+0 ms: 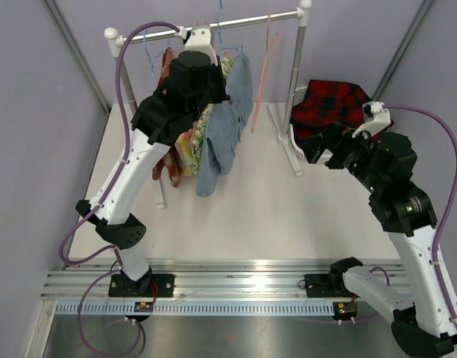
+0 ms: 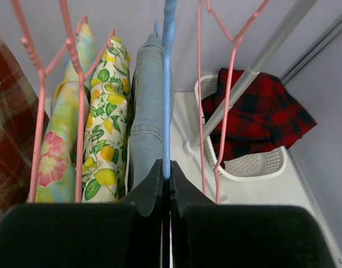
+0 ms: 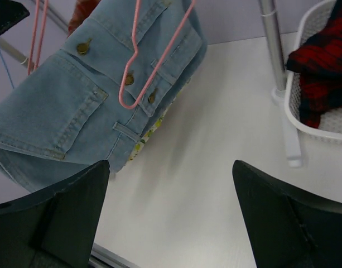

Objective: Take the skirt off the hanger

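Note:
The skirt (image 1: 227, 123) is light blue denim with brass buttons. It hangs from a blue hanger (image 2: 167, 84) on the rack rail (image 1: 250, 21), between a lemon-print garment (image 2: 106, 128) and an empty pink hanger (image 2: 215, 111). My left gripper (image 2: 167, 170) is up at the rail, shut on the blue hanger's wire at the skirt's left edge. My right gripper (image 3: 169, 167) is open and empty, high over the table. The skirt (image 3: 76, 111) is ahead of it to the left, with the pink hanger (image 3: 154, 61) in front of the denim.
A white basket (image 1: 295, 138) holding a red plaid garment (image 1: 332, 101) stands by the rack's right post (image 1: 299, 82), just behind my right gripper (image 1: 311, 145). More garments hang left of the skirt: a floral one (image 2: 59, 139) and a plaid one (image 2: 9, 139).

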Available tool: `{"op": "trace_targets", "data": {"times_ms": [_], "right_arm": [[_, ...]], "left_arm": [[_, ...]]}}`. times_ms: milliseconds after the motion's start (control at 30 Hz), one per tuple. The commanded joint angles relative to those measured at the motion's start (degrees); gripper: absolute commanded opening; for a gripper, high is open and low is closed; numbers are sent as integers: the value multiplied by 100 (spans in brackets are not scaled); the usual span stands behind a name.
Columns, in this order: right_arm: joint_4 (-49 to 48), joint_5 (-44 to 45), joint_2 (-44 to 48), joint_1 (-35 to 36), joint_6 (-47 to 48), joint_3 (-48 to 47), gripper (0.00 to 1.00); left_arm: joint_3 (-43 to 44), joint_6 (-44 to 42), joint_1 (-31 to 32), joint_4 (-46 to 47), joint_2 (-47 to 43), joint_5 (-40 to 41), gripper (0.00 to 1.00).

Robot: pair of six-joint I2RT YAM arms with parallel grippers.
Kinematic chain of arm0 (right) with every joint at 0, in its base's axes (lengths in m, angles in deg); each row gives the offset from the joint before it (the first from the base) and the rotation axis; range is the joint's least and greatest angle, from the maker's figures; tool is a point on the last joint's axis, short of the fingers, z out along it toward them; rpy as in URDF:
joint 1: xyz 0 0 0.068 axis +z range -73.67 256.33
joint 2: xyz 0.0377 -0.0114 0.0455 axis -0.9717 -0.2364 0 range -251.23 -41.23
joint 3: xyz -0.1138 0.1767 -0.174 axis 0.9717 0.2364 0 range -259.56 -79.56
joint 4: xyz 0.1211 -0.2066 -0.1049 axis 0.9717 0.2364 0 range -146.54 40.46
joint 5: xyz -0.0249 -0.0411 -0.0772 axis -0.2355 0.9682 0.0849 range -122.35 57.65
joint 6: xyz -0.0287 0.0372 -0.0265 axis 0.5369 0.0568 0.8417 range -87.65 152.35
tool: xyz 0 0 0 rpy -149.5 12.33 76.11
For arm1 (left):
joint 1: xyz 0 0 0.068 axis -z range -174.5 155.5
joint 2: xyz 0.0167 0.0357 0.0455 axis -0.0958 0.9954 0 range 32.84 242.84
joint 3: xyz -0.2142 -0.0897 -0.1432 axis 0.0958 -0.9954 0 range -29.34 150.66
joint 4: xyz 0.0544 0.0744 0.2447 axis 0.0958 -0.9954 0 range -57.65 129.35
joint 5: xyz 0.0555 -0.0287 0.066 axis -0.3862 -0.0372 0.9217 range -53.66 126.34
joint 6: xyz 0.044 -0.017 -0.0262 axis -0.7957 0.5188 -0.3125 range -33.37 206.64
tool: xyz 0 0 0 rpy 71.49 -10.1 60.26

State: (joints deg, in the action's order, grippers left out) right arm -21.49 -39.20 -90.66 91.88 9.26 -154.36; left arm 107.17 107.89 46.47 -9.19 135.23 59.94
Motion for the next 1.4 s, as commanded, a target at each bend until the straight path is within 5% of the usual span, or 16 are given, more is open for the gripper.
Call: {"op": "trace_targets", "data": {"times_ms": [0,167,300,500,967,1067,1233,1300,1367], "right_arm": [[-201,583,-539,780,226,-508,99],[64,3730,-1367,3763,691,-1158,99],[-260,4823,-1823,4841,631,-1142,100],[-595,5097,-2640,5493,481,-1291,99],[-2106,5668,-3274,5511,1500,-1177,98],[-2239,5642,-3415,5476,1562,-1124,72],[-2239,5616,-3477,5476,1352,-1001,14],[-2143,5607,-3416,5467,1255,-966,0],[-1854,5590,-3276,5485,1009,-940,0]], "left_arm": [[271,106,34,634,-377,-162,0],[218,177,104,810,-395,-127,0],[236,195,113,819,-404,-110,0],[43,204,130,863,-509,-101,0],[-686,291,122,1004,-1133,-136,0],[-862,309,122,1065,-1291,-136,0],[-959,318,122,1056,-1406,-118,0],[-968,300,122,1039,-1415,-92,0],[-968,230,122,1021,-1423,-13,0]]}}
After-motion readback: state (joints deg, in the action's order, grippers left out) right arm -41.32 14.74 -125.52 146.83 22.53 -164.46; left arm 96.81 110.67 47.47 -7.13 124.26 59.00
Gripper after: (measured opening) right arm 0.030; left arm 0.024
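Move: The denim skirt hangs on the blue hanger in the left gripper's shut fingers; its middle is some 12 cm below that hand and about 2 cm ahead. From the open right gripper the skirt lies about 22 cm left, 9 cm ahead and 5 cm lower. The empty pink hanger is roughly 13 cm left of the right hand, 15 cm ahead and slightly higher; the flowered clothes are about 29 cm left and 12 cm ahead. Sweep the open right gripper about 24 cm left to the near edge of the denim skirt, bowing back a little and then forward again, ending some 5 cm lower, with its left side rolled down about 25 degrees. Then shut its fingers and pinch the cloth. Keep the left grip on the blue hanger, lifting it slightly, easing it down again, then drawing it back, left and up. ##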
